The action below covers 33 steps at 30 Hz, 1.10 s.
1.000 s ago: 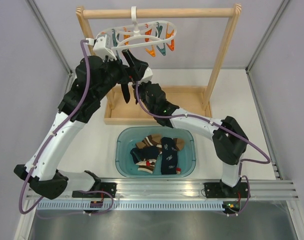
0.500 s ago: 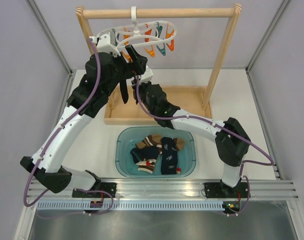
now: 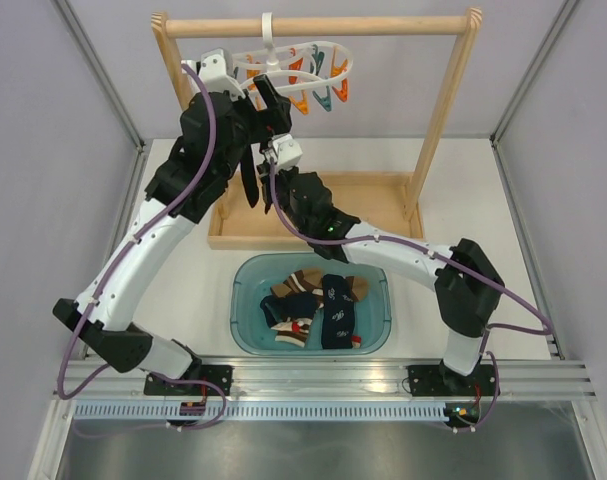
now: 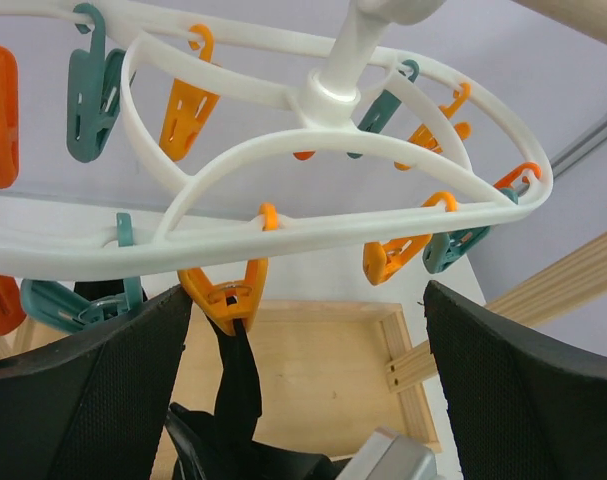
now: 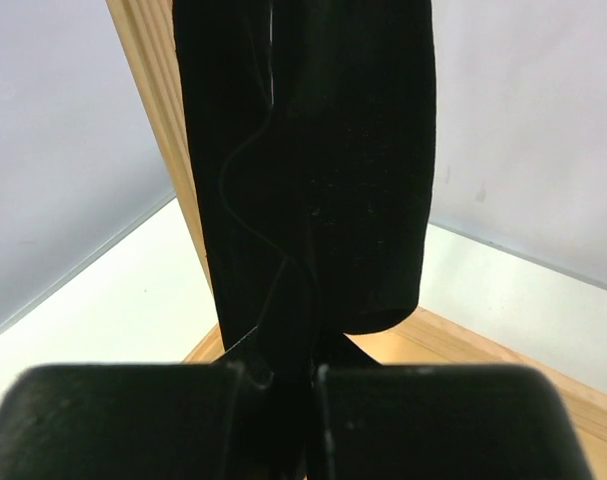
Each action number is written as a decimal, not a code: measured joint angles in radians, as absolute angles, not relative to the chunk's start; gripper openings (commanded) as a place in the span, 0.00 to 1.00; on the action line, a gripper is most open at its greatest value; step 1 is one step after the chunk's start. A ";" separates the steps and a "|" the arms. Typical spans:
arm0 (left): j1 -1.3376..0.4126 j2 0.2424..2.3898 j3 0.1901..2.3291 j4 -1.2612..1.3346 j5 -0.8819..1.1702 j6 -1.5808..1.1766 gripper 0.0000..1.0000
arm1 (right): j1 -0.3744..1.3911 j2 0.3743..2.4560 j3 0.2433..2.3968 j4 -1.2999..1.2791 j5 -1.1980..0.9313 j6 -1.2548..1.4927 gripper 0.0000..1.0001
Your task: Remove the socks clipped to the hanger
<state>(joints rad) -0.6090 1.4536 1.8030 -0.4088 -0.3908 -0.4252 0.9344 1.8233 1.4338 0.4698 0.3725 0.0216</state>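
The white hanger (image 3: 295, 62) hangs by its hook from the wooden rail, with orange and teal pegs dangling from its ring (image 4: 313, 150). One orange peg (image 4: 226, 297) grips a dark sock (image 4: 239, 375), which hangs down over the tray as a black strip (image 3: 248, 185). My right gripper (image 5: 283, 378) is shut on this sock (image 5: 313, 150) a little below the peg, reaching up under the ring (image 3: 267, 115). My left gripper (image 4: 303, 385) is open just below the ring's left part (image 3: 241, 95). The clipped peg sits just inside its left finger (image 4: 83, 400).
A teal basin (image 3: 243, 272) in front of the arms holds several loose socks (image 3: 313, 305), striped and dark. A shallow wooden tray (image 3: 373, 205) lies under the hanger. The wooden rail frame (image 3: 438, 110) spans the back, and one post (image 5: 158, 100) stands close beside the held sock.
My left arm has moved level toward the back, keeping its open gripper under the hanger ring. The right gripper has stayed shut on the dark sock, shifting slightly upward.
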 measured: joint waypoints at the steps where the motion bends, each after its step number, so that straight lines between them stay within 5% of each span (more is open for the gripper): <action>1: -0.609 1.460 1.811 -0.408 -0.393 -0.424 1.00 | 0.935 1.817 1.430 0.470 0.373 0.021 0.01; 27: -0.562 1.524 1.845 -0.410 -0.419 -0.412 0.83 | 0.941 1.737 1.348 0.470 0.374 0.019 0.01; 33: -0.556 1.539 1.853 -0.408 -0.414 -0.402 0.69 | 0.944 1.729 1.347 0.470 0.373 0.019 0.01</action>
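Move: The orange clip gripping the black sock hangs roughly 4 cm ahead of the open left fingers and 2 cm to their left, about level with them. A teal clip holding another black sock is some 5 cm left of it, and an empty orange clip about 6 cm right of it and 3 cm farther out. From the right hand, shut on the lower sock, the sock's clip lies some 10 cm above, 3 cm ahead and 2 cm left. The orange clip under the hanger's white rim comes between the left hand's pads: that hand eases forward about 3 cm, sinking and edging left by a little over 1 cm each, while its wide-open fingers close by about a quarter. The right hand keeps its pinch on the sock and draws it back and right, away from the clip, by some 2.5 cm, rising slightly. ##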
